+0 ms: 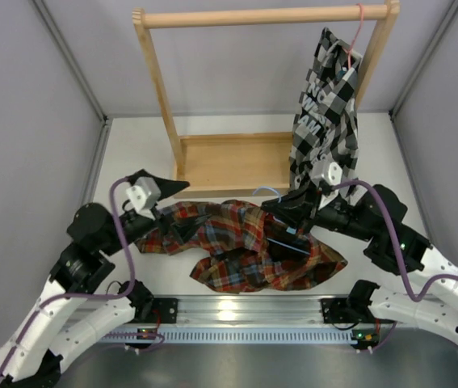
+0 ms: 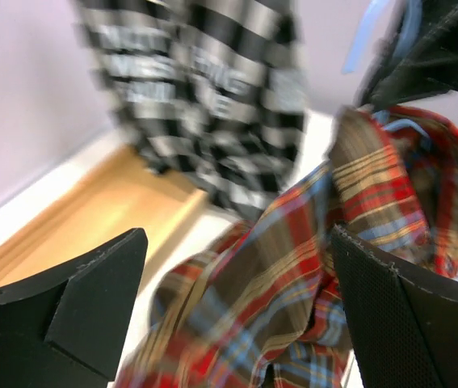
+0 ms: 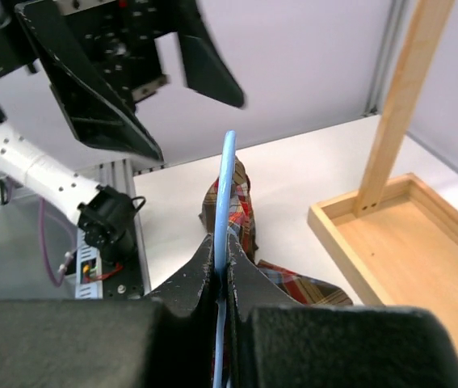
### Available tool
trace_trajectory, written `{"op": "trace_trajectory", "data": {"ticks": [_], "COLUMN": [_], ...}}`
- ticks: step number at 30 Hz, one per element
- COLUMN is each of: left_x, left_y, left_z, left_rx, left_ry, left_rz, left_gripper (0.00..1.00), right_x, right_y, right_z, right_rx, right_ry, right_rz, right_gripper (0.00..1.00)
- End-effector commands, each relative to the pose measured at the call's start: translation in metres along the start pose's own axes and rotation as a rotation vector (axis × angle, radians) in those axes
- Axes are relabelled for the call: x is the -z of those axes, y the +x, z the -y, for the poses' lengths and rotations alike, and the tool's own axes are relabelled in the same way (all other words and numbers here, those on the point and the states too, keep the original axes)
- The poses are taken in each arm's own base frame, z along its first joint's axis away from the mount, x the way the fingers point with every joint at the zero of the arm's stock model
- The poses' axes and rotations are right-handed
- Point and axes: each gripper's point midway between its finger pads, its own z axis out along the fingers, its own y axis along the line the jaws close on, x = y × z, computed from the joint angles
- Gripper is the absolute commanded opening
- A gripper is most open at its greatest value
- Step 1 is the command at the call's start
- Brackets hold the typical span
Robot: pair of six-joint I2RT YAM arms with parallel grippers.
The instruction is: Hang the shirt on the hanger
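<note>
The plaid shirt (image 1: 245, 246) hangs crumpled in the air in front of the rack; it also fills the space beyond my left fingers (image 2: 293, 283) and shows under my right jaws (image 3: 241, 202). My left gripper (image 1: 192, 204) hovers at the shirt's left end, wide open (image 2: 241, 275), with cloth showing between its fingers (image 2: 91, 299) but not pinched. My right gripper (image 1: 291, 214) is over the shirt's upper middle, shut (image 3: 222, 242) on the thin light-blue hanger (image 3: 227, 178). The hanger's hook (image 1: 265, 191) pokes out above the shirt, and most of its frame is hidden in the cloth.
A wooden rack (image 1: 265, 16) with a tray base (image 1: 229, 162) stands at the back. A black-and-white checked shirt (image 1: 325, 105) hangs from it on a pink hanger (image 1: 358, 32), close behind my right gripper. Grey walls close in both sides.
</note>
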Motion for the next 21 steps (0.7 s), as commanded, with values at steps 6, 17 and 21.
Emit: {"op": "trace_trajectory", "data": {"ticks": [6, 17, 21], "left_x": [0.046, 0.017, 0.011], "left_y": [0.053, 0.106, 0.103], "left_z": [-0.037, -0.057, -0.078], "left_rx": [0.185, 0.242, 0.220], "left_ry": [-0.350, -0.409, -0.500], "left_rz": [0.036, -0.036, 0.006], "left_gripper": [0.98, 0.98, 0.92], "right_x": [0.033, 0.052, 0.054], "right_y": [-0.053, -0.084, -0.088], "right_z": [0.006, -0.011, -0.019], "right_rx": [0.076, 0.101, 0.092], "right_ry": [0.102, 0.051, 0.013], "right_rz": [0.089, 0.109, 0.119], "right_gripper": [0.00, 0.00, 0.00]}}
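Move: The left gripper hangs empty and wide open; the free left shoulder of the shirt lies about 6 cm ahead of it, 4 cm to its left and 14 cm below. The hanger neck in the right gripper is roughly level with it, some 14 cm to its right; the wooden tray's middle lies about 28 cm ahead, 4 cm right and 34 cm below. From the right gripper, that shoulder is about 6 cm ahead, 18 cm left and 15 cm lower. Swing the open left gripper about 5 cm left, away from the hanger, then sink some 13 cm and ease forward to straddle the shirt's free left shoulder, turning the fingers counter-clockwise about 25 degrees and dipping them slightly; stay open. Meanwhile keep the right fingers shut on the hanger and draw it up and right, about 5 cm each way. ##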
